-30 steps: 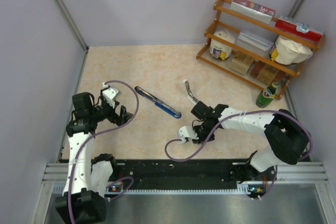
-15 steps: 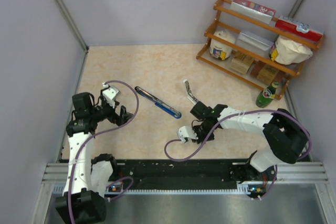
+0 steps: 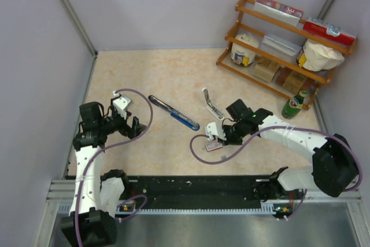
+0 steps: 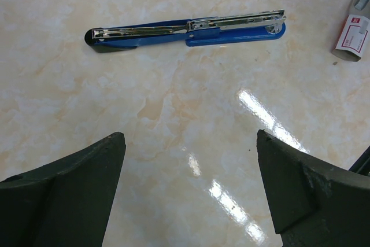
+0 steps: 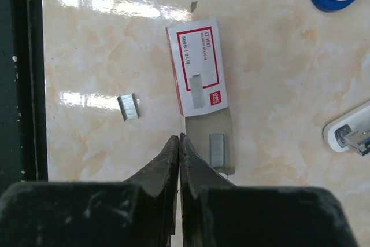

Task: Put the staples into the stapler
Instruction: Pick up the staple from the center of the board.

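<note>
The blue stapler [image 3: 173,113] [image 4: 188,29] lies opened out flat on the table, its metal channel facing up. The red-and-white staple box [image 5: 198,66] [image 3: 213,145] lies to its right, with its grey tray [image 5: 202,128] slid partly out. One strip of staples [image 5: 217,150] rests in that tray and another strip [image 5: 128,107] lies loose on the table. My right gripper [image 5: 179,137] [image 3: 224,139] is shut at the tray's edge, with nothing visible between its tips. My left gripper [image 4: 189,137] [image 3: 130,125] hangs open above bare table, near the blue stapler.
A white stapler [image 3: 211,103] [image 5: 350,134] lies just beyond the box. A wooden rack [image 3: 283,50] of boxes and jars stands at the back right with a green bottle [image 3: 293,105] beside it. The black rail [image 5: 23,73] runs along the near edge.
My right gripper has closed fully, and its arm has swung to the right and back, uncovering the staple box in the top view. The left arm has not moved.
</note>
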`<action>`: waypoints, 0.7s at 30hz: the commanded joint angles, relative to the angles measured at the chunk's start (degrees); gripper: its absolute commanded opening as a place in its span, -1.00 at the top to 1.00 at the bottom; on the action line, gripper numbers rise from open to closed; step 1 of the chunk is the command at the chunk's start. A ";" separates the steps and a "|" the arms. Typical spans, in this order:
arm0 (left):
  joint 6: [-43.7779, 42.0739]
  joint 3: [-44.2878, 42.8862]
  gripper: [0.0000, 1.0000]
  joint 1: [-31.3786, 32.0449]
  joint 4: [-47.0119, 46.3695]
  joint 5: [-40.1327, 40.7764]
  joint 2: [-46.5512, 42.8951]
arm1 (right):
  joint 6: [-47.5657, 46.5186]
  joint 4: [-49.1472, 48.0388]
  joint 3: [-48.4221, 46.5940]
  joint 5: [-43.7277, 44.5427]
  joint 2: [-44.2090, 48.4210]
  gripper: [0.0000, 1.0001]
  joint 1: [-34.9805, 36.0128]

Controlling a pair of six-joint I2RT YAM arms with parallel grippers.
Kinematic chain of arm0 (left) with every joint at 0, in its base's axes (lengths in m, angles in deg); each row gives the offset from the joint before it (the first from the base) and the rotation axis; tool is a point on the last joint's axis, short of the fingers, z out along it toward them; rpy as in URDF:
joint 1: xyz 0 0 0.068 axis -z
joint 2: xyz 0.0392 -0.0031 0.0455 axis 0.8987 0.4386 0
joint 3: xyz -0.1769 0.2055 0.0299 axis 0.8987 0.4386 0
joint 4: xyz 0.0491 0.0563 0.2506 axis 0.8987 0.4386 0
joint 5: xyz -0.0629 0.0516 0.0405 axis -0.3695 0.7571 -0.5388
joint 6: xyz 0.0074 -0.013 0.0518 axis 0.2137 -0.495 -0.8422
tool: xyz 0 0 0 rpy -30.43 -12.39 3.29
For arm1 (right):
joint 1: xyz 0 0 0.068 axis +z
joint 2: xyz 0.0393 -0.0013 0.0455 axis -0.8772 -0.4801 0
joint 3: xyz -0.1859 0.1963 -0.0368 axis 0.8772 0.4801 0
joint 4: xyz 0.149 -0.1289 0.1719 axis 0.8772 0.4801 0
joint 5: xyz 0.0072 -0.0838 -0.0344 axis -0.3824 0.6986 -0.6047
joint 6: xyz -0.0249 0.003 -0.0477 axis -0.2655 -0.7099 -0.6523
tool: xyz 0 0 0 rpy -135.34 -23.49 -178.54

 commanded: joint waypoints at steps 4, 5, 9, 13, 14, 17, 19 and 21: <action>-1.09 0.44 -0.97 -0.47 -0.33 -1.54 -0.43 | -1.93 2.66 -0.74 1.31 -3.93 0.56 4.44; -1.01 0.61 -0.97 -0.47 -0.33 -1.45 -0.43 | -1.94 2.57 -0.65 2.63 -5.08 0.50 5.67; -1.09 0.53 -0.97 -0.56 -0.33 -1.36 -0.52 | -0.71 0.82 -1.18 5.89 -9.03 0.50 8.58; -1.09 0.61 -0.97 -0.56 -0.33 -1.19 -0.61 | -0.53 -0.15 -0.56 7.30 -10.45 0.51 8.76; -1.09 0.53 -0.97 -0.56 -0.33 -1.36 -0.61 | -0.44 0.20 -0.56 7.13 -10.10 0.49 8.76; -1.09 0.61 -0.98 -0.56 -0.25 -1.36 -0.43 | -0.71 1.78 -1.18 5.37 -8.78 0.40 8.76; -1.09 0.44 -0.97 -0.56 -0.33 -1.36 -0.34 | -0.79 2.22 -1.27 4.67 -8.25 0.33 8.85; -1.01 0.44 -0.97 -0.56 -0.33 -1.36 -0.34 | -0.79 2.75 -1.44 4.58 -8.51 0.25 8.85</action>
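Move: The loose staple strip lies some 4 cm back from the right hand, about 1 cm to its left and 6 cm below. The box's tray is about 2 cm ahead and 1 cm right, the white staple box 1 cm ahead and 5 cm left, both about 5 cm down; the white stapler is some 15 cm ahead and 5 cm left. From the left hand, the strip lies about 9 cm back, 28 cm right and 16 cm below. Down and back to the loose staple strip goes the right hand, dropping nearly 5 cm while drawing back about 3 cm off the box tray, then hovering low beside the strip. The wrist swings the fingers some 10 degrees closer to vertical with a slight counter-clockwise turn, and the shut, empty fingers part to about a third; no grip is made. ##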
